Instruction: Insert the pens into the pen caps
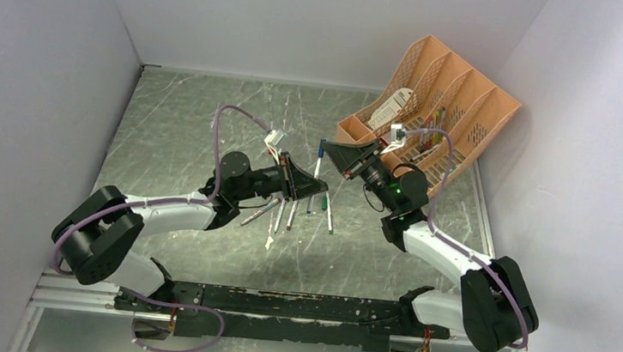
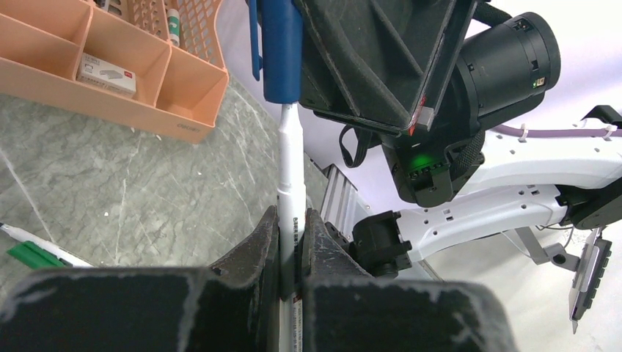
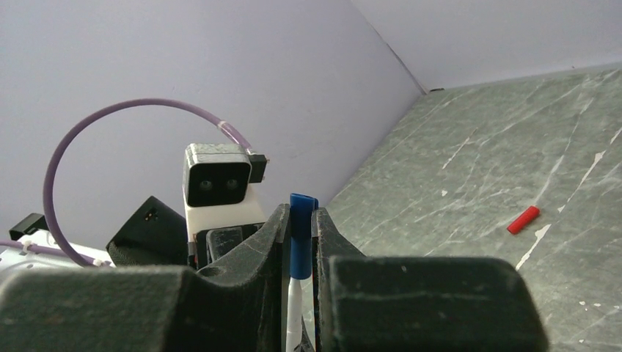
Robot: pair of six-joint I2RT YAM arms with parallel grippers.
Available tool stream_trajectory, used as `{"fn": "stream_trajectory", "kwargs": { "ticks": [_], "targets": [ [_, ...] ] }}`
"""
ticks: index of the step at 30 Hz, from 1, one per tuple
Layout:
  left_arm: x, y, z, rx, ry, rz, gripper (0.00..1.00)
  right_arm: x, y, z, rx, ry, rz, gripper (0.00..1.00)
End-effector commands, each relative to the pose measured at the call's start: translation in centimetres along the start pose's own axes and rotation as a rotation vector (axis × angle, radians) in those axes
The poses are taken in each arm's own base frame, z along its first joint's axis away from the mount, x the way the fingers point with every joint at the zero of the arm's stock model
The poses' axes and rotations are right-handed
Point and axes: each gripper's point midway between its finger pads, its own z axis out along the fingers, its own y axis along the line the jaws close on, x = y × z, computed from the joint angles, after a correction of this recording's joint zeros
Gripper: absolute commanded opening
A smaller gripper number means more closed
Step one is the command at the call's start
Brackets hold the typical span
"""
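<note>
A white pen (image 2: 291, 183) stands between my two grippers, its upper end inside the mouth of a blue pen cap (image 2: 281, 51). My left gripper (image 2: 291, 220) is shut on the pen's barrel. My right gripper (image 3: 301, 216) is shut on the blue cap (image 3: 301, 235), and the white pen (image 3: 295, 308) runs down from it. From the top camera the left gripper (image 1: 310, 190) and right gripper (image 1: 325, 148) meet at mid-table, joined by the pen (image 1: 317, 170). Several more pens (image 1: 290, 214) lie on the table below them. A red cap (image 3: 524, 219) lies loose on the table.
An orange organiser (image 1: 444, 103) with several compartments stands at the back right, close behind the right arm; it also shows in the left wrist view (image 2: 110, 81). A pen with a loose green cap (image 2: 33, 253) beside it lies at mid-table. Walls close in three sides.
</note>
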Motion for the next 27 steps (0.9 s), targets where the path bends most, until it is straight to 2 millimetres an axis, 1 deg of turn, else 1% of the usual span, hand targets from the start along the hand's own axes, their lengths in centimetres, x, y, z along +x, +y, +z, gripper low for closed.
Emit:
{"fn": "stream_trajectory", "kwargs": {
  "ticks": [1, 6, 11, 16, 19, 20, 21, 22, 24, 25, 27],
  "targets": [
    [-1.2, -1.4, 0.7, 0.046, -0.026, 0.042, 0.07, -0.5, 1.0, -0.6, -0.034, -0.019, -0.006, 0.0],
    [-1.6, -1.5, 1.2, 0.055, -0.035, 0.046, 0.07, -0.1, 0.9, -0.9, -0.023, -0.011, -0.008, 0.0],
    [-2.6, -2.0, 1.6, 0.065, -0.046, 0.071, 0.07, 0.4, 0.2, -1.2, 0.013, 0.018, -0.032, 0.0],
    [-3.6, -2.2, 1.8, 0.046, -0.065, 0.141, 0.07, 1.5, -0.1, -1.6, 0.017, 0.065, -0.039, 0.0],
    [-4.5, -2.3, 1.9, 0.028, -0.076, 0.208, 0.07, 1.6, 0.0, -1.9, 0.018, 0.076, -0.043, 0.0],
    [-4.7, -2.4, 1.9, 0.027, -0.079, 0.245, 0.07, 1.5, 0.3, -2.0, 0.01, 0.074, -0.055, 0.03],
    [-4.8, -2.3, 1.9, 0.025, -0.079, 0.282, 0.07, 1.3, 0.5, -2.0, 0.005, 0.075, -0.069, 0.08],
    [-4.9, -2.2, 1.8, 0.023, -0.078, 0.319, 0.07, 1.2, 0.7, -2.1, 0.002, 0.077, -0.083, 0.15],
    [-4.9, -1.8, 1.8, 0.014, -0.072, 0.386, 0.07, 0.5, 1.3, -2.1, 0.004, 0.076, -0.11, 0.35],
    [-4.8, -1.7, 1.6, 0.009, -0.069, 0.422, 0.07, 0.4, 1.4, -2.2, 0.016, 0.085, -0.118, 0.4],
    [-4.7, -1.6, 1.2, 0.007, -0.066, 0.477, 0.07, -0.5, 2.1, -2.3, 0.02, 0.07, -0.148, 0.52]
  ]
}}
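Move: The blue cap, pinched in the right fingers over the nib of the white pen, lies about 6 cm ahead of the left hand and 5 cm above it; the pen's middle, held in the left fingers, is some 7 cm back from the right hand and 6 cm below. On the table about 22 cm below the left hand, the green cap lies 8 cm ahead and 3 cm right, the loose pen beside it 6 cm ahead and 5 cm right. The blue cap is pushed on over the pen's nib as the two hands close on each other: the left hand drives the pen about 2 cm forward and nearly as far up, the right draws the cap back about 2 cm. Late on, the left wrist tips up some 15 degrees, and the right fingers open and let go of the cap while still backing off. ##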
